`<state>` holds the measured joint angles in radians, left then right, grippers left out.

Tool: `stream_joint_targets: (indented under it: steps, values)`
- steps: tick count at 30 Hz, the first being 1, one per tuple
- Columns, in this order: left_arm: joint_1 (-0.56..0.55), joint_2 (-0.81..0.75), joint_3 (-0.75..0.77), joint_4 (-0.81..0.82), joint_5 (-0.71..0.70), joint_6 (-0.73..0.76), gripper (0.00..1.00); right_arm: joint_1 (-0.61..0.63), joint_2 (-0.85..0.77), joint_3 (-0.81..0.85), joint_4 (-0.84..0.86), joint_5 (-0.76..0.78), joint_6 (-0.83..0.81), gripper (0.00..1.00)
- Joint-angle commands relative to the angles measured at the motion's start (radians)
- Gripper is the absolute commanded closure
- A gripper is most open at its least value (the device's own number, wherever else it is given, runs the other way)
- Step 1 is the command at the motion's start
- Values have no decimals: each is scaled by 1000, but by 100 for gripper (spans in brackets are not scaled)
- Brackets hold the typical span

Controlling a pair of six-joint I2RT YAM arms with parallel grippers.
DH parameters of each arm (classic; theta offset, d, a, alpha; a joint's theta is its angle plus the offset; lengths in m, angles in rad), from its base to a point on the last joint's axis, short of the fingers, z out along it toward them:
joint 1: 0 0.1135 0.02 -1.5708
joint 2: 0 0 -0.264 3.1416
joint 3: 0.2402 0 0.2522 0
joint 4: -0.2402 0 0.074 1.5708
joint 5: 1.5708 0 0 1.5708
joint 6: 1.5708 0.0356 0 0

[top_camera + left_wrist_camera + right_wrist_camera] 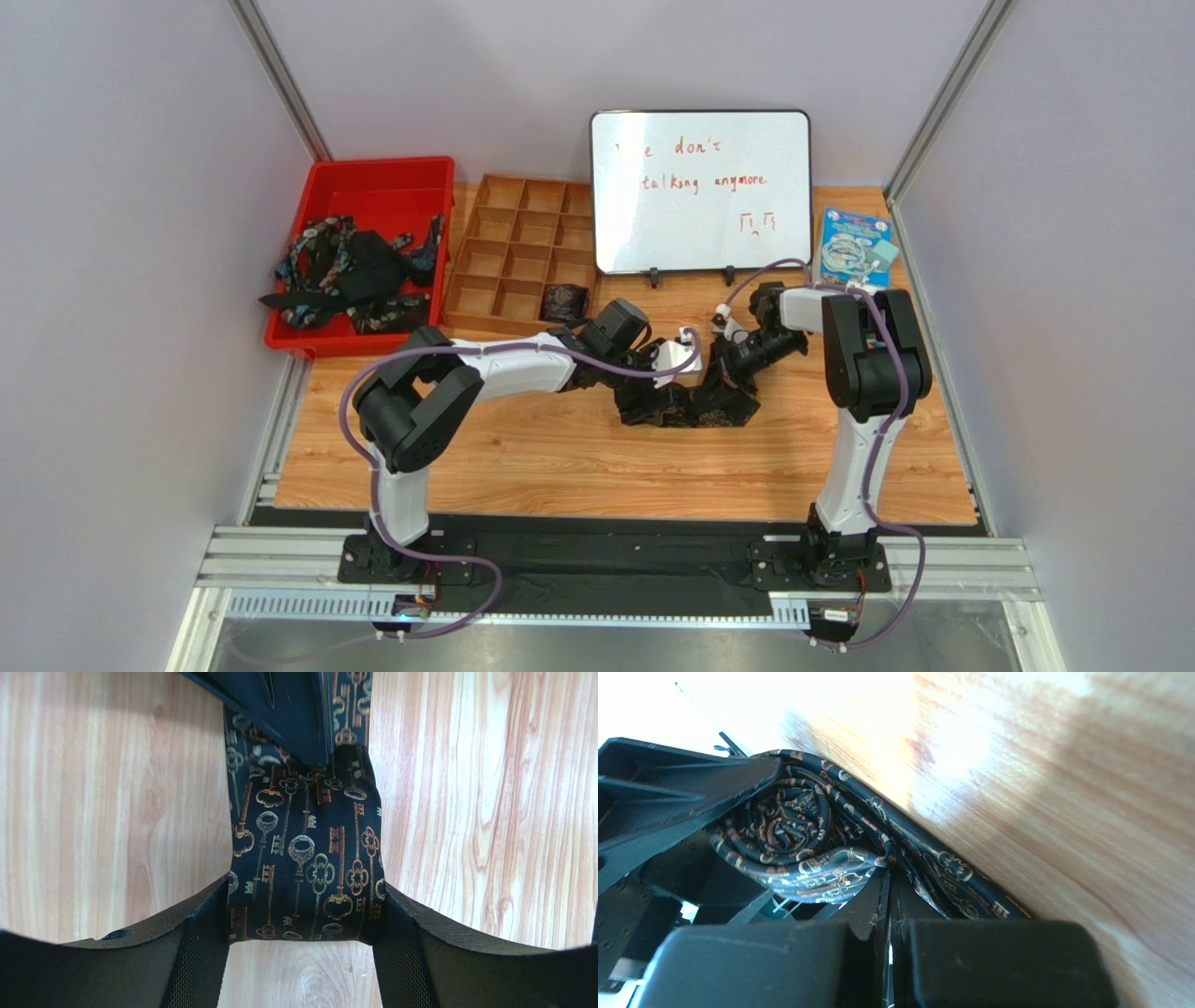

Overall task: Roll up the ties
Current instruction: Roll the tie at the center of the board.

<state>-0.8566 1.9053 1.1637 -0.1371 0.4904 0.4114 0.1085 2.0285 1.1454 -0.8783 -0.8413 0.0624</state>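
A black tie [309, 833] with gold key shapes lies on the wooden table [561, 462] at mid-table, shown as a dark heap [687, 406] from above. My left gripper [307, 885] straddles its near end. The jaws stand wide, and both pads touch the fabric's edges without squeezing it. My right gripper [889, 871] is shut, with a fold of the tie pinched at its tips. Just beyond them the tie winds into a loose coil [784, 829]. From above, the left gripper [683, 353] and the right gripper [732, 353] meet over the heap.
A red bin [368, 175] at the back left holds several loose ties [351, 266]. Beside it stands a wooden divider tray [519, 231] with a dark roll [565, 301] in one front cell. A whiteboard [701, 189] and a blue packet [853, 245] stand behind.
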Motion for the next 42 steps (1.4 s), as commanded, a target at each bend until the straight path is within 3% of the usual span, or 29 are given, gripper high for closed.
stream_joint_targets:
  steps: [1,11,18,33,42]
  values:
    - [1,-31,7,50,54,-17,28,-10,30,-1,18,148,-10,100]
    - [-1,8,11,160,79,-97,27,13,41,2,24,215,-1,100]
    - [-7,44,62,182,112,-160,47,48,41,8,39,280,30,100]
    - [-61,127,131,198,126,-226,48,91,30,7,79,288,86,100]
    - [-91,227,171,108,-16,-171,53,94,0,-4,94,225,89,100]
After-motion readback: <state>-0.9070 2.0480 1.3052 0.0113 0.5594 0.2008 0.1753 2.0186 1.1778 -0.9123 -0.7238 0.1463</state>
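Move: The tie's roll sits about 3 cm to the left gripper's right, level with it and about 1 cm below, its near end already between the open fingers; the free tail's middle lies some 12 cm right of that gripper, 1 cm back and 3 cm down, and the rolled tie in the tray about 15 cm ahead, 13 cm left and 1 cm down. From the right gripper, closed on the cloth beside the roll, the roll is roughly 6 cm left, level and at the same height. Bring the left gripper about 6.5 cm to the right, towards the right gripper and the tie's tail, arching up some 2 cm over the roll and partly down again while the fingers close from wide to half open on the roll's two edges. Keep the right fingers shut on the cloth nearly in place, letting that wrist roll slightly. ##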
